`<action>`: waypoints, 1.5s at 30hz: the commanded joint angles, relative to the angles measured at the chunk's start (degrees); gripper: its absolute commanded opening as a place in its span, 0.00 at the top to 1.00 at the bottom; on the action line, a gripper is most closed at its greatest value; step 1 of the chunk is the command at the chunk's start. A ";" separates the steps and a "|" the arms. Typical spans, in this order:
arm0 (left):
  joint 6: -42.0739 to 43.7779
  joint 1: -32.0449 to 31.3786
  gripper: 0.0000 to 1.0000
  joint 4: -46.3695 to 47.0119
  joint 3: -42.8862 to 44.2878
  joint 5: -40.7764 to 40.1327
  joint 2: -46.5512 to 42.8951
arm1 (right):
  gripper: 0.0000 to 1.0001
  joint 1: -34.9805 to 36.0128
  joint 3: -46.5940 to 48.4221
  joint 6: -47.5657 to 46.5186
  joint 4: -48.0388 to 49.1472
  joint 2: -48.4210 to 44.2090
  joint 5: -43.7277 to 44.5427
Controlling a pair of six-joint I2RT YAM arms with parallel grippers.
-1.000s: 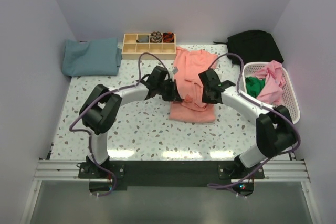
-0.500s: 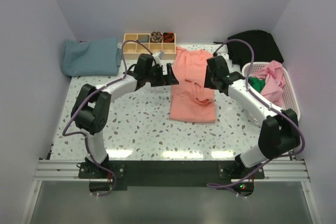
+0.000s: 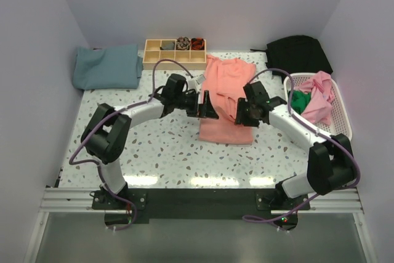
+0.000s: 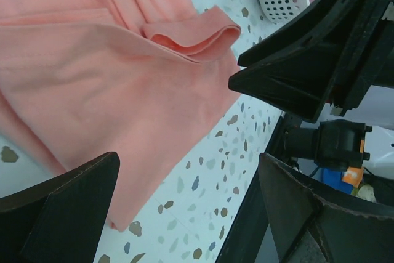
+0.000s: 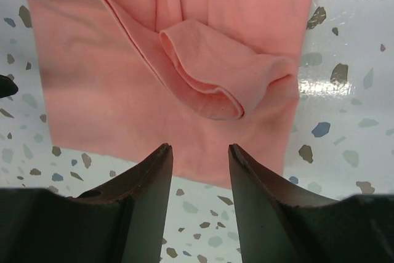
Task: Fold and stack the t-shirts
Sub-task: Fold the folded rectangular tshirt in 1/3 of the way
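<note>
A salmon-pink t-shirt point(image 3: 223, 90) lies partly folded in the middle of the table, with one sleeve point(image 5: 209, 69) doubled over on top. My left gripper point(image 3: 208, 106) hovers at its left edge, jaws wide open and empty point(image 4: 188, 158). My right gripper point(image 3: 241, 114) hangs over the shirt's near right part, jaws apart with nothing between them point(image 5: 199, 149). A folded teal-blue t-shirt point(image 3: 106, 66) rests at the back left. Pink point(image 3: 320, 93) and green point(image 3: 300, 100) t-shirts lie crumpled in the basket.
A white lattice basket point(image 3: 341, 124) stands at the right edge. A pale wooden compartment tray point(image 3: 174, 58) sits at the back, just left of the salmon shirt's far end. A black cloth point(image 3: 298, 52) lies in the back right corner.
Both grippers let go of the salmon shirt and are now slightly higher above it. The left jaws went from shut to wide open.
</note>
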 commanded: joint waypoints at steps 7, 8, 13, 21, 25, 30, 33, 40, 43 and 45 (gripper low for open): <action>-1.97 -0.64 0.00 5.88 2.46 5.87 4.82 | 0.55 0.29 -0.28 0.56 -0.35 2.49 0.57; -1.97 -0.55 0.00 6.23 2.55 5.87 5.17 | 0.55 0.29 -0.71 0.21 2.27 2.67 0.84; -2.14 -0.64 0.00 6.68 3.87 5.34 6.58 | 0.53 0.02 2.61 -2.51 3.18 7.22 10.32; -1.18 -0.64 0.00 5.98 3.78 3.68 8.87 | 0.53 -0.68 11.22 -5.85 4.40 16.98 14.20; -0.04 -0.64 0.00 4.92 1.33 1.83 8.61 | 0.54 -1.20 14.22 -6.29 5.37 21.38 15.60; 1.11 -0.64 0.00 4.22 -1.75 0.07 7.29 | 0.54 -2.08 18.08 -7.61 6.17 25.51 19.64; 1.55 -0.64 0.00 3.95 -3.68 -0.98 6.67 | 0.54 -2.87 20.28 -7.09 3.71 27.18 24.45; 3.83 -0.64 0.00 1.14 -7.38 -5.72 6.23 | 0.53 -5.25 18.09 -7.00 4.67 24.04 27.38; 3.48 -0.63 0.00 2.62 -8.87 -6.43 4.14 | 0.52 -5.95 16.34 -7.35 5.55 20.53 26.68; 3.04 -0.64 0.00 3.42 -9.58 -7.83 2.20 | 0.51 -6.21 14.93 -7.17 5.20 18.32 25.98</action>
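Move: From the right gripper, the curled flap lying over the pink t-shirt's near part is some 9 cm ahead, about 1 cm left and 6 cm below. The shirt's far end is about 29 cm ahead and 4 cm left, and the laundry basket about 11 cm ahead and 35 cm right. The left gripper has the shirt's near panel about 5 cm back, 7 cm right and 9 cm below; the flap is some 13 cm right and 3 cm ahead of it. Sweep the half-open right gripper forward about 11 cm over the flap area, sinking some 5 cm, then out to the right past the shirt's right edge, its fingertips tilting rightward and the hand turning slightly clockwise. Meanwhile lower the wide-open left gripper about 6 cm until a finger rests on the near panel, easing slightly back at the end. ##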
